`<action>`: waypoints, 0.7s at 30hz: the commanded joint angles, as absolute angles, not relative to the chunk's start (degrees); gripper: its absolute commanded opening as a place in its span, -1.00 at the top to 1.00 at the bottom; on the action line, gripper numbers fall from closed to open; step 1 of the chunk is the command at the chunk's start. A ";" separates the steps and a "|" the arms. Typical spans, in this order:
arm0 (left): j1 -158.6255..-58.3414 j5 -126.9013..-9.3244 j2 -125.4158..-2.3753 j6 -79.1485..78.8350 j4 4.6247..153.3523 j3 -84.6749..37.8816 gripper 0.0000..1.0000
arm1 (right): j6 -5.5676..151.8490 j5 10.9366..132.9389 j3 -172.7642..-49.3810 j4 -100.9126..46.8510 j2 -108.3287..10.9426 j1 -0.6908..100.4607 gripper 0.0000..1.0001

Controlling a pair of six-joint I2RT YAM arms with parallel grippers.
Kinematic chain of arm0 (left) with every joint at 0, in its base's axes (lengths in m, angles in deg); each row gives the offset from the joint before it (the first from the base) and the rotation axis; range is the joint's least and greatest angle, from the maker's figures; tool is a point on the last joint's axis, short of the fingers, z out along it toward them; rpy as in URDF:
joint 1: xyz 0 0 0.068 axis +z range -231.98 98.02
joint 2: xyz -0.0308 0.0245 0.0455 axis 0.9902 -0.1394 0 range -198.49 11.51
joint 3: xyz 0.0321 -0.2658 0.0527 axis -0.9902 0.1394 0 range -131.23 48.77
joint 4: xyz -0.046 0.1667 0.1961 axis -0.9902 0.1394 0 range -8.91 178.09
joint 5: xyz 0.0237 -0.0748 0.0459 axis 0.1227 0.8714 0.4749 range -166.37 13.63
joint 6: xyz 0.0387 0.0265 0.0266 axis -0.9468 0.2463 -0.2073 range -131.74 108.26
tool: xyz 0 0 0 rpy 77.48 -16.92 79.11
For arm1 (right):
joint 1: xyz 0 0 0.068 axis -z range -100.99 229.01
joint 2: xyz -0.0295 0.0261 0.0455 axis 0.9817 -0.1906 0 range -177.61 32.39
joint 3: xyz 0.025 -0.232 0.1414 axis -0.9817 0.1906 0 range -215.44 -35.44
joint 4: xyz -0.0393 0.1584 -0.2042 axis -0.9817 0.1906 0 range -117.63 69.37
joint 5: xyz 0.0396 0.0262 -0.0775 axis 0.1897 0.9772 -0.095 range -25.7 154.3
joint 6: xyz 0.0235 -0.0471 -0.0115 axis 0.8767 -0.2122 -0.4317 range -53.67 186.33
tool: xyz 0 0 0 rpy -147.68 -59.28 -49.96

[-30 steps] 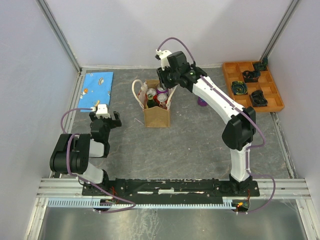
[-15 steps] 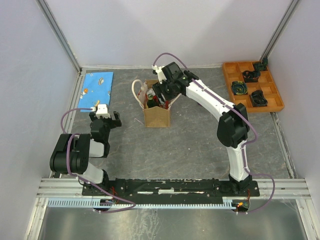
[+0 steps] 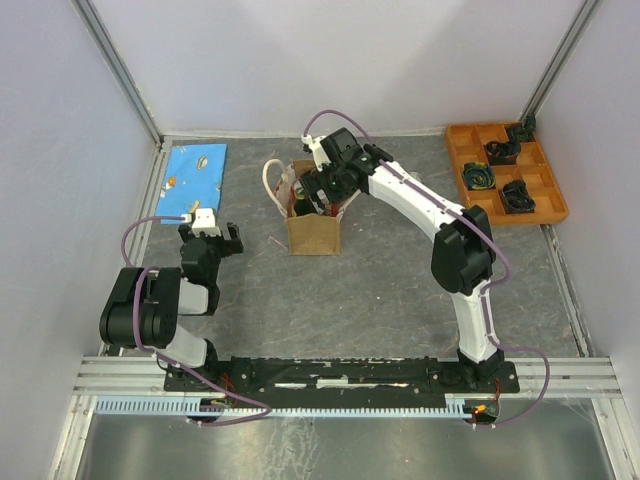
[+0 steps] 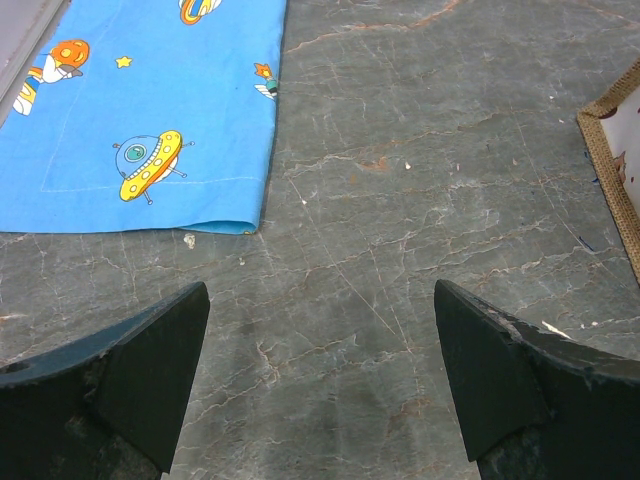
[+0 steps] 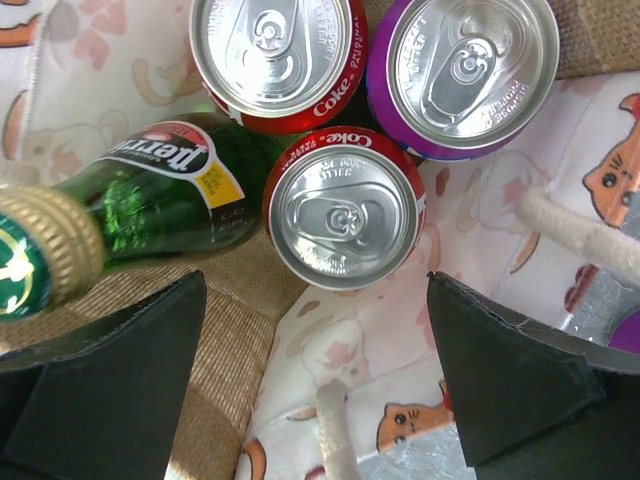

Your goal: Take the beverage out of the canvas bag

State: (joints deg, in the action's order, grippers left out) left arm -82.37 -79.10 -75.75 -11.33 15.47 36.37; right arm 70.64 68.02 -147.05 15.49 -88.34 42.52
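Observation:
The tan canvas bag point(image 3: 312, 232) stands upright mid-table, its pale cat-print lining point(image 5: 420, 400) showing in the right wrist view. Inside stand two red Coke cans point(image 5: 345, 205) point(image 5: 277, 50), a purple can point(image 5: 462, 65) and a leaning green glass bottle point(image 5: 130, 205). My right gripper point(image 3: 318, 190) hangs open just above the bag's mouth; in its wrist view point(image 5: 318, 380) the nearer Coke can lies just ahead of the open jaws. My left gripper point(image 3: 208, 232) is open and empty, low over the table to the bag's left, with the bag's edge point(image 4: 610, 150) at the right of its view.
A blue printed cloth point(image 3: 192, 170) lies at the back left, also in the left wrist view point(image 4: 140, 110). An orange compartment tray point(image 3: 505, 170) with dark items sits at the back right. White loop handles point(image 5: 585, 235) lie over the bag's lining. Walls enclose the table.
My right arm has swung left and lowered from behind the bag to over its open mouth. The left arm has not moved.

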 commanded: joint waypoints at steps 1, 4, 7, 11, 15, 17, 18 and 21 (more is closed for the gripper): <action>-82.34 -79.27 -75.61 -10.86 13.84 35.15 -0.99 | 70.02 65.79 -146.92 14.15 -90.33 42.31 -0.99; -82.41 -79.27 -75.61 -10.86 13.84 35.15 -0.99 | 69.87 64.83 -147.23 13.46 -91.27 42.35 -0.99; -82.42 -79.24 -75.67 -10.88 13.83 35.15 -0.99 | 69.76 63.72 -147.52 12.77 -92.31 42.33 -0.98; -82.37 -79.23 -75.59 -10.86 13.82 35.15 -0.99 | 69.65 61.90 -148.87 12.57 -93.78 42.29 -0.97; -82.36 -79.19 -75.62 -10.90 13.80 35.15 -0.99 | 69.56 61.22 -149.24 11.38 -94.70 42.36 -0.95; -82.39 -79.26 -75.67 -10.86 13.78 35.20 -0.99 | 69.58 61.21 -149.62 11.09 -95.38 42.29 -0.93; -82.39 -79.25 -75.64 -10.88 13.82 35.18 -0.99 | 69.53 61.18 -149.93 11.06 -95.71 42.29 -0.92; -82.37 -79.23 -75.62 -10.92 13.78 35.15 -0.99 | 69.53 61.26 -150.43 10.75 -96.41 42.33 -0.82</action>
State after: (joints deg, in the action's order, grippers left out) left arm -82.37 -79.10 -75.75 -11.33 15.44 36.37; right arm 69.81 62.32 -147.97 11.90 -94.85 42.37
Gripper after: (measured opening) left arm 0.992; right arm 0.942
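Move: The front Coke can, standing in the canvas bag between my open right fingers' line and the bag's far side, has its middle about 3 cm ahead of my right hand, 1 cm left and 8 cm below. From that hand, the purple can is some 9 cm ahead and 1 cm left, the other Coke can 6 cm ahead and 7 cm left, and the green bottle 2 cm ahead and 7 cm left. From my left hand, the front Coke can is roughly 8 cm ahead and 28 cm right. I sink my right hand about 4.5 cm deeper into the bag, easing some 2.5 cm forward with it, so my spread fingers come down either side of the front Coke can's lid, one in the gap beside the green bottle. My wrist tips about 5 degrees, bringing the fingers slightly steeper, and they stay open without gripping yet. ##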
